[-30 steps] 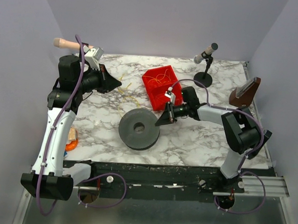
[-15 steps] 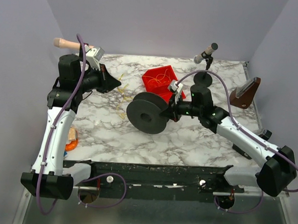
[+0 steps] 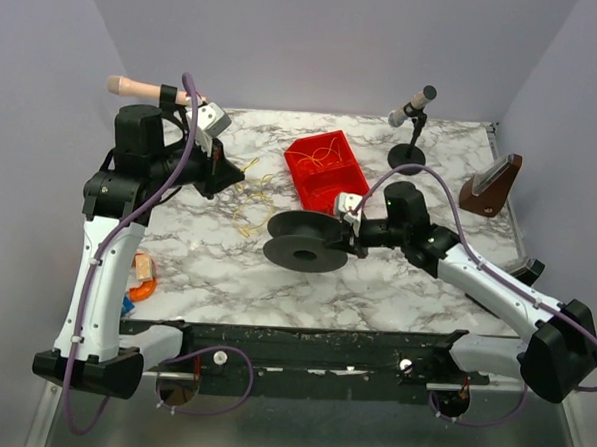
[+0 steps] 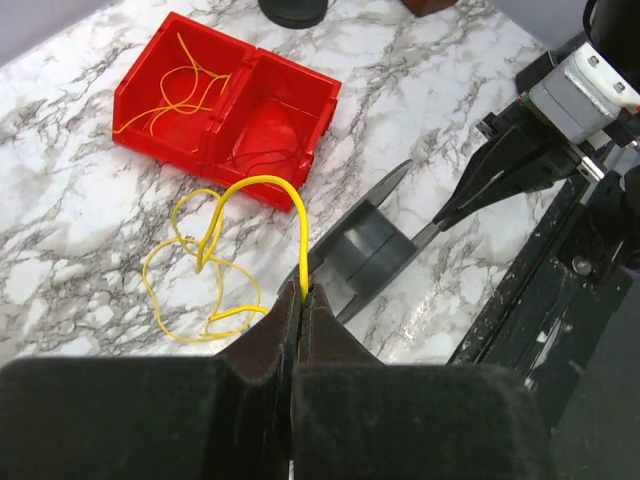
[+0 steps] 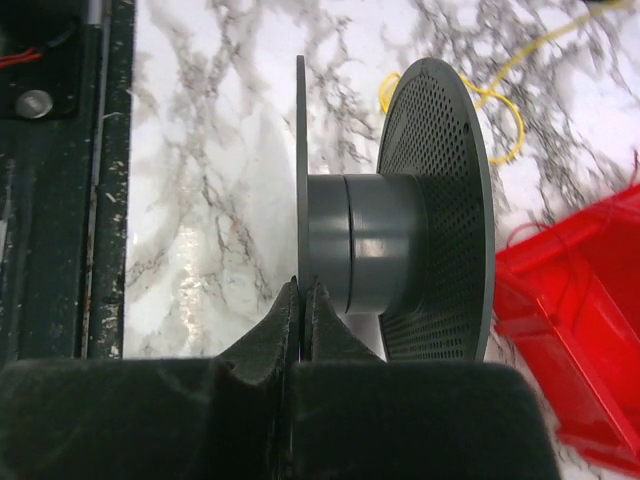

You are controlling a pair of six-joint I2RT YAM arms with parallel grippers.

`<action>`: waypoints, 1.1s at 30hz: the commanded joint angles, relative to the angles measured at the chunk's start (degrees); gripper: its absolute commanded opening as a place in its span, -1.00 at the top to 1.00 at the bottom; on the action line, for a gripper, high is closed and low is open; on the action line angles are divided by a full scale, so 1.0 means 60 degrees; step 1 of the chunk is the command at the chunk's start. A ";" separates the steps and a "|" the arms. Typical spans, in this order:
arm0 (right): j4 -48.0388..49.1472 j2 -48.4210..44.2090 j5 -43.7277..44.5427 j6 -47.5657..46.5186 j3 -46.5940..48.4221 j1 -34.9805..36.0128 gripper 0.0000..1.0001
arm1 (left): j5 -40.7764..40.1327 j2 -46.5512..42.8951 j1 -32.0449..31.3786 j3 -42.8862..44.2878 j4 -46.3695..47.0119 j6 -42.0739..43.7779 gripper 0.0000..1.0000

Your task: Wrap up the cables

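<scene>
A yellow cable (image 4: 265, 184) rises in an arc from my left gripper (image 4: 303, 291), which is shut on its end. The rest of the cable lies in loose loops (image 4: 190, 268) on the marble table. From above, the left gripper (image 3: 224, 170) is at the back left, and the cable (image 3: 252, 196) trails to its right. My right gripper (image 5: 303, 286) is shut on the thin rim of a grey spool (image 5: 365, 240). It holds the spool (image 3: 303, 242) just above the table's middle. More yellow cables (image 3: 324, 148) lie in a red bin (image 3: 332, 188).
A microphone on a round stand (image 3: 412, 124) is at the back right, and a brown holder (image 3: 491, 186) at the right edge. An orange object (image 3: 142, 277) lies by the left arm. The red bin (image 4: 270, 125) sits just behind the spool (image 4: 370, 250).
The right arm has lifted the spool from lying flat, turned it, and carried it a little right. The left wrist has turned, and the cable's loops have shifted.
</scene>
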 commanded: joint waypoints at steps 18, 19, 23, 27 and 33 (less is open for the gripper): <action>0.0046 0.0148 -0.3109 -0.2640 0.0599 0.0052 0.99 | -0.0850 0.2013 -0.4229 0.3173 -0.0515 0.1261 1.00; 0.0089 0.0090 -0.3153 -0.2582 0.0496 0.0052 0.99 | -0.0719 0.2319 -0.4274 0.3600 -0.0441 0.1086 1.00; 0.0717 -0.0465 -0.3183 -0.2099 0.0013 0.0052 0.99 | 0.0160 0.3054 -0.4580 0.4265 -0.0382 0.0762 1.00; 0.1100 -0.1140 -0.3197 -0.1922 -0.0266 0.0052 0.99 | 0.0805 0.3026 -0.4757 0.2933 -0.1345 0.2002 1.00; 0.1260 -0.1025 -0.3300 -0.1893 -0.0486 0.0038 0.99 | 0.0704 0.2967 -0.4757 0.2844 -0.4188 0.4554 1.00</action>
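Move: The spool's middle, with the near flange's rim already pinched by the right fingers, lies about 12 cm to the right of the left hand, some 3 cm back and 18 cm lower. The red bin is 17 cm ahead of the left hand and 16 cm to its right, on the table; loose yellow cable lies about 12 cm ahead, 1 cm right. From the right hand the spool's middle is about 8 cm left, 4 cm ahead and 5 cm lower. Sweeping right about 14 cm and some 5 cm back, the left hand keeps its pinch on the yellow cable and carries it towards and over the spool, turning clockwise; it rises on the way, then dips steeply near the end. The right hand keeps hold of the flange rim, drawing the spool back about 5 cm, then also up, turning it counter-clockwise by some 20 degrees. ##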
